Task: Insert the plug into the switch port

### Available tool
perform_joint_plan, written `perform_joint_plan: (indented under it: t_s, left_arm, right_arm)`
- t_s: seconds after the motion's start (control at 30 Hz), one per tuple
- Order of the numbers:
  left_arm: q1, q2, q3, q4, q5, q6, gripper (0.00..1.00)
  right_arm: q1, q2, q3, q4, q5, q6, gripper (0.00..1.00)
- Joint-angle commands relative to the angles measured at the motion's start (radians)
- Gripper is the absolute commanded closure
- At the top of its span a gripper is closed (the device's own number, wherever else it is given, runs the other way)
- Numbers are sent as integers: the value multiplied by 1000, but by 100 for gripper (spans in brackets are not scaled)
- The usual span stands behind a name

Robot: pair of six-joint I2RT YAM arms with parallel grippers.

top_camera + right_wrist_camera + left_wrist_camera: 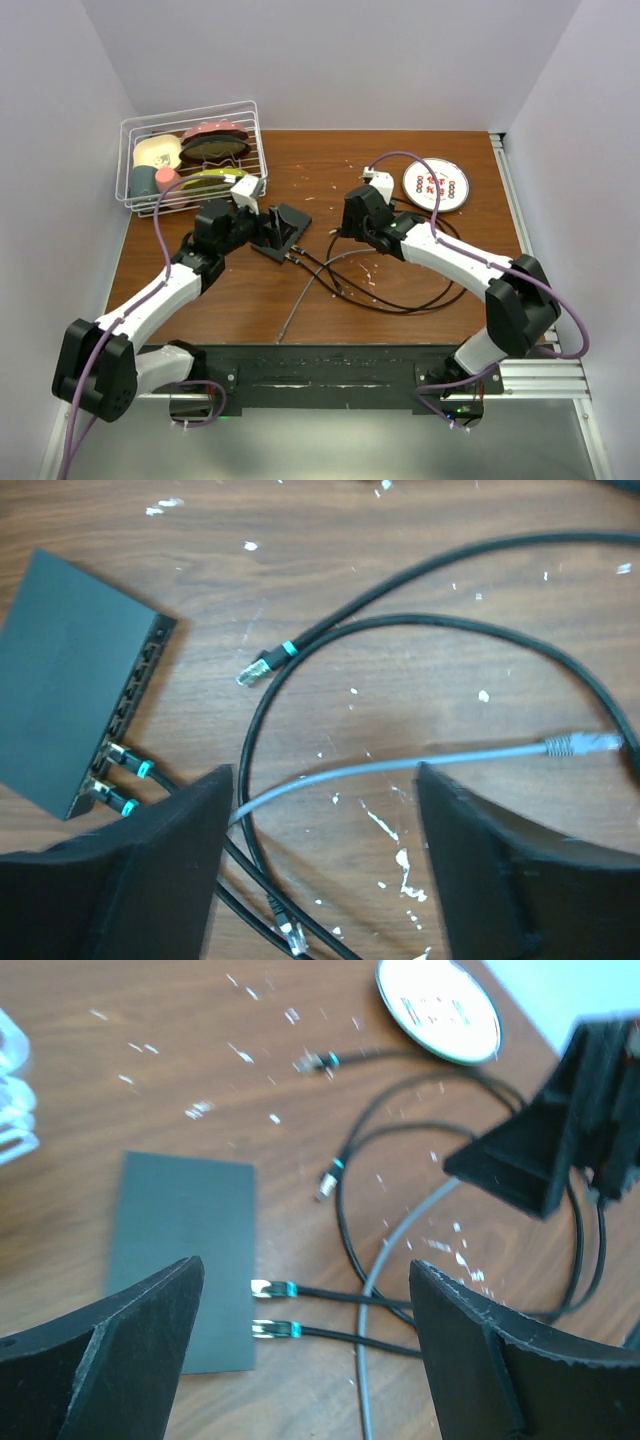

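The flat black switch lies on the wooden table, its row of ports along one long edge. Two black plugs with teal bands sit in the end ports, seen again as plugs in the left wrist view. A loose teal-banded plug lies free on the table to the right of the switch, also seen as the plug. My left gripper hangs open over the switch. My right gripper is open above the cables, holding nothing.
A grey cable with its own plug crosses under the right gripper. Black cable loops spread right of centre. A white disc lies at the back right, a wire basket of dishes at the back left.
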Motion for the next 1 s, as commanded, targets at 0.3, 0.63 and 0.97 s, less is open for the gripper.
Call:
perform_joint_plan:
  t_s: [0.3,0.63,0.97]
  left_arm:
    - [-47,-7,36,11,-17,67,12]
    - [-47,-3,33,10,-16,82,12]
    - [-47,0,35,7,-25,93,12]
  right_arm:
    - [-130,144,-46,7,-155,223,46]
    - [-153,334,63,-31,-207,214,53]
    - [-156,330,43,-47,-233,194,52]
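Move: The grey cable lies almost straight under the right hand, level with it or 1 cm ahead, about 2 cm right and some 13 cm below; its grey plug is roughly 10 cm to the hand's right and 1 cm ahead. A loose black plug with a teal band lies about 6 cm left and 4 cm ahead, the switch some 18 cm left and 4 cm ahead. From the left hand the grey cable is about 22 cm right, 2 cm ahead and 18 cm below. Onto the grey cable, a little short of its plug, the right hand sinks about 11 cm, drifting right by some 3 cm and tipping its fingers roughly 20 degrees more downward with a slight clockwise turn. Down at the table, it slides about 2 cm forward and slightly left, fingers narrowed from wide to about half open astride the cable, not yet pinching. ##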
